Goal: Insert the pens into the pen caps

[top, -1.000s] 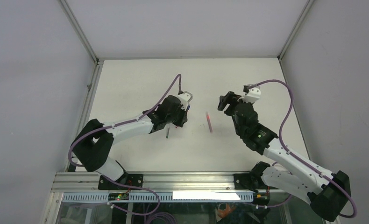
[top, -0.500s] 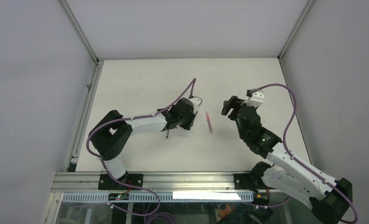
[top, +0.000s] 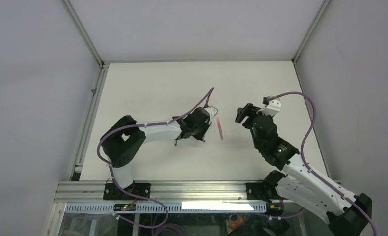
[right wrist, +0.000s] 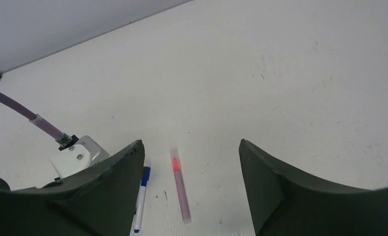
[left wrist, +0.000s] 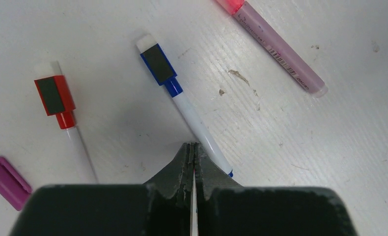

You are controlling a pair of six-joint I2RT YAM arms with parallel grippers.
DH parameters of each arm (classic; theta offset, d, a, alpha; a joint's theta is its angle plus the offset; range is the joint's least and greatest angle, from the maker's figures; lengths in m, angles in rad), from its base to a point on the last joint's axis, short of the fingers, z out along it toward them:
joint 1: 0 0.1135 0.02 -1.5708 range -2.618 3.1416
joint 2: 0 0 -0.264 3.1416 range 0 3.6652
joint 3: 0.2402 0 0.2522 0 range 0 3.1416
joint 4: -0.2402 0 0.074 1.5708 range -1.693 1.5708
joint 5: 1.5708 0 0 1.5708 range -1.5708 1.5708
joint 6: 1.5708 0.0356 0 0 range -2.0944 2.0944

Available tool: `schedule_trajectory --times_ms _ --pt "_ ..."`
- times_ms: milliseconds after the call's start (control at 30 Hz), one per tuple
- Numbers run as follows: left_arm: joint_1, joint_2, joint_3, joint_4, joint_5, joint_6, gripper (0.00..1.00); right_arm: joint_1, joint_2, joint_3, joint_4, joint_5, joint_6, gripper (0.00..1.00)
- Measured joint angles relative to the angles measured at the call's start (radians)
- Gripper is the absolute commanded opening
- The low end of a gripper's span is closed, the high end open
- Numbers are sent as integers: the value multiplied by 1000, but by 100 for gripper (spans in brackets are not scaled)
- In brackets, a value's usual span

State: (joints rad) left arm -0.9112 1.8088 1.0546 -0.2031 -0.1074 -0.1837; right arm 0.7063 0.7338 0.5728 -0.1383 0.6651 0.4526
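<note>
In the left wrist view my left gripper [left wrist: 192, 147] is shut, its tips low over the table beside a white pen [left wrist: 202, 135] with a blue cap [left wrist: 157, 63]; nothing shows clamped between the jaws. A second white pen [left wrist: 80, 150] with a red cap [left wrist: 54, 96] lies to the left. A loose magenta pen cap [left wrist: 5, 181] sits at the lower left. A pink pen [left wrist: 278, 51] lies at the upper right, also visible from above [top: 220, 129]. My right gripper [right wrist: 189, 142] hangs open to the right of that pink pen [right wrist: 180, 189], with the blue-capped pen [right wrist: 141, 199] beside its left finger.
From above, the left gripper [top: 200, 132] and right gripper [top: 243, 114] stand either side of the pink pen. A thin dark stick [top: 176, 142] lies under the left forearm. Metal frame rails [top: 95, 98] edge the table, with grey walls beyond.
My left arm has swung right, toward the pink pen, and its jaws have closed fully. The right arm has drifted slightly right, still open.
</note>
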Motion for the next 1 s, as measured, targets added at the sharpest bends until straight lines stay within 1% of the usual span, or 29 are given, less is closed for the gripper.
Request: schedule_trajectory --times_ms 133,167,200,267,300,333,367,400,433,500,567,667,733,833,900,1000 --pt "-5 3 9 -8 -26 -7 0 -3 -19 -1 0 -1 3 73" --pt "-6 3 9 -9 -39 -10 4 -3 -19 -2 0 -6 4 73" --pt "-6 3 9 -10 -51 -12 11 -4 -19 -2 0 -12 4 73" --pt "-6 3 9 -15 -85 -14 19 -5 -19 -9 2 -27 5 73" --pt "-6 1 9 -18 -100 -16 25 -5 -19 -12 3 -32 5 74" --pt "-6 -6 9 -27 -129 -18 34 -5 -18 -16 2 -42 5 77" --pt "-6 -16 9 -37 -155 -18 47 -5 -16 -18 5 -55 3 80" --pt "-6 -30 9 -47 -180 -17 55 -5 -11 -18 7 -73 0 83" --pt "-6 -45 9 -54 -202 -10 69 -5 -3 -18 14 -89 -2 86" --pt "-6 -101 3 -64 -260 -2 77 -7 37 -15 24 -148 -7 91" --pt "-5 -153 -6 -61 -300 14 80 -9 85 0 19 -195 -9 94" --pt "19 -277 -61 -27 -368 36 83 -9 225 76 -11 -272 -9 96" --pt "52 -332 -98 2 -365 43 84 -9 264 105 -21 -292 -9 97" --pt "153 -444 -178 42 -347 45 87 -11 315 159 -33 -319 -10 97" --pt "241 -517 -222 72 -324 45 87 -14 333 186 -39 -330 -10 97" --pt "369 -598 -256 105 -254 43 87 -29 371 239 -44 -342 -14 97"
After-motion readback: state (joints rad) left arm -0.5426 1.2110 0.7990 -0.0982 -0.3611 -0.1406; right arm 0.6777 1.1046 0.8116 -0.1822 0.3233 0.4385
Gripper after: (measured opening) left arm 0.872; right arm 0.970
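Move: The capped blue pen's middle lies about 4 cm ahead of the left hand, 1 cm to its right and 1 cm below; the shut fingertips are by its tail. The red-capped pen is some 7 cm ahead and 6 cm left, the purple-capped one 4 ahead and 11 left, the pink one 5 ahead and 7 right. From the right hand, the blue pen is roughly 3 cm ahead, 17 left and 20 below. After a brief pause low beside the blue pen's tail, the left hand comes away from the pens, first mostly rising and then sweeping to its left, about 18 cm across, 15 up and 8 forward, while its shut fingers spread nearly wide, tilt up towards level and turn some 30 degrees counter-clockwise. The empty right hand swings about 8 cm left towards the pens with a little forward travel, dipping and partly rising again, as it tips slightly down, turns counter-clockwise and opens the rest of the way. ##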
